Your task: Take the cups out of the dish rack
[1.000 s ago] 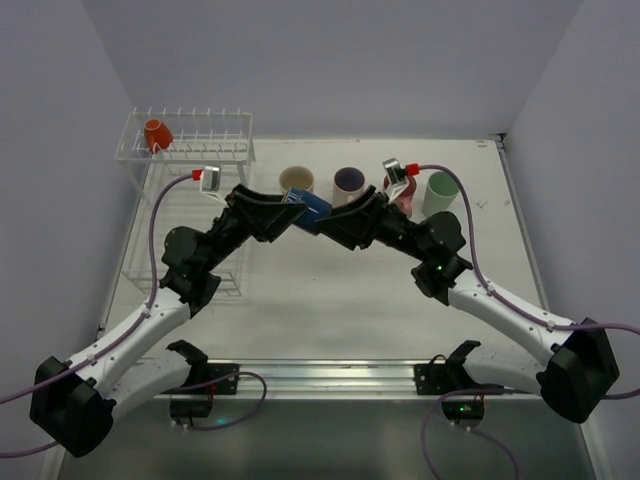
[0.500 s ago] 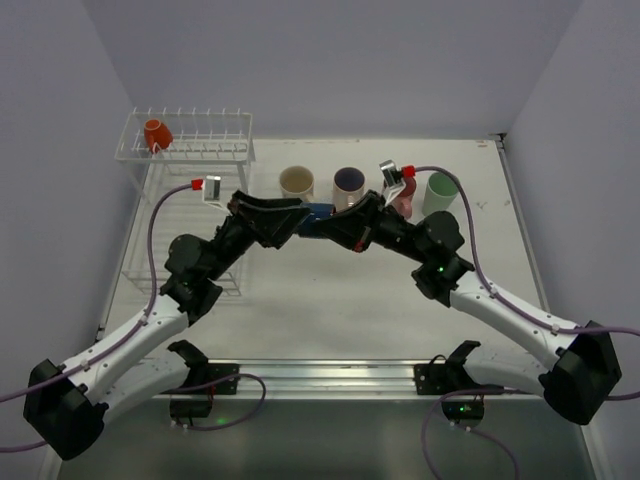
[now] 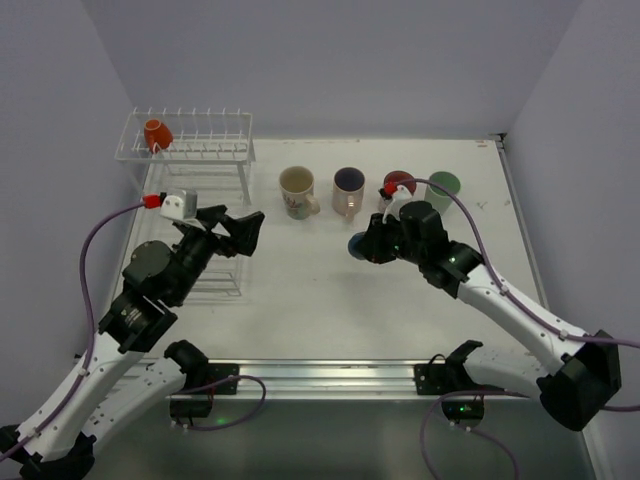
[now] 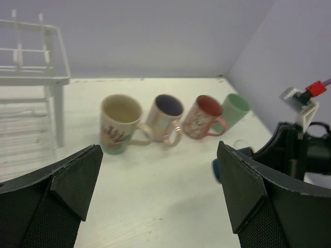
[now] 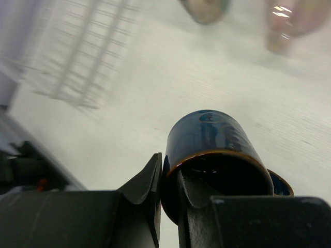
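Observation:
The small dark blue cup [image 3: 357, 245] [image 5: 214, 138] hangs over the table's middle. My right gripper [image 3: 368, 246] [image 5: 170, 182] is shut on its wall, one finger inside the mouth and one outside. My left gripper [image 3: 238, 230] [image 4: 159, 155] stands open and holds nothing, just right of the dish rack's lower tray [image 3: 182, 268]; it sees the blue cup [image 4: 219, 168] to its right. An orange cup [image 3: 154, 133] sits on the rack's upper shelf [image 3: 200, 148]. The cream [image 3: 297, 187] [image 4: 120, 123], purple-inside [image 3: 348, 186] [image 4: 165, 114], pink [image 3: 399, 183] [image 4: 202, 117] and green [image 3: 443, 186] [image 4: 236, 107] cups stand in a row on the table.
The rack [image 4: 32, 78] fills the table's left side. The right arm [image 4: 302, 151] is well clear of my left gripper. Side walls close in the table left and right.
My left gripper opened, let go of the dark blue cup and drew back left toward the rack. My right gripper shut on the cup and carried it right and nearer.

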Controlling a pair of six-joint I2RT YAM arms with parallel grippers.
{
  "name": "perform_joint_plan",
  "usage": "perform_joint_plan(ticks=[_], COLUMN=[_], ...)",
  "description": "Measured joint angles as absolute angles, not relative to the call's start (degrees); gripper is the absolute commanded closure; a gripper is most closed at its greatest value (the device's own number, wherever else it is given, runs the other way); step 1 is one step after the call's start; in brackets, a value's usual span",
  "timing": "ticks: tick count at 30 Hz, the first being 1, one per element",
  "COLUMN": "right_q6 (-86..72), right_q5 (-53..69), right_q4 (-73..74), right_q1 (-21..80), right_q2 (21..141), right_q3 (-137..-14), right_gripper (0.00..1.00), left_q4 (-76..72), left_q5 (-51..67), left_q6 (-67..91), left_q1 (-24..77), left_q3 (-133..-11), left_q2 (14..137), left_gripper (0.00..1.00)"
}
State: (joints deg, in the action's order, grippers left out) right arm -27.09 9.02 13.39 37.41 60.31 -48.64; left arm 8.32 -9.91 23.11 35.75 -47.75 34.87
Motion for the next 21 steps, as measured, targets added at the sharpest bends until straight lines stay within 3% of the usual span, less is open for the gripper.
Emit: perform_joint_plan(ticks=[10,21], right_q6=[-18.09,-14.59], right_q5=[-5.06,-6.9], right_q4=[28.01,29.04], right_q1=[30.59,30.59], right_q2=[82.21,93.56], right_q3=[-58.59,-63.81], right_gripper=[1.0,1.0], left_q4=[19.14,19.35], left_q5=[-17.78,-18.26], left_q6=[15.38,13.8], left_q1=[35.75,35.75], left_q3=[-43.72,-43.16], left_q2=[30.94,29.56], left_gripper=[0.0,0.0])
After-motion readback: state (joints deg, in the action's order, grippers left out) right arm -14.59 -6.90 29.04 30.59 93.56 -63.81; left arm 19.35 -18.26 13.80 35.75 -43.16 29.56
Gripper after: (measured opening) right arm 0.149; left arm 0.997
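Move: The blue cup in the right fingers is bound for a clear patch of table about 8 cm ahead of that hand, 7 cm right and 20 cm below. Beyond the patch, counted from the hand and roughly 17 cm down, stand the red cup 22 ahead and 11 right, the purple-lined cup 24 ahead and 1 left, and the green cup 23 ahead and 22 right. From the left hand the patch lies about 9 ahead, 29 right, 34 below. Right hand lowers the gripped cup about 14 cm forward-right towards the table, fingers tipping down; empty left sinks. ##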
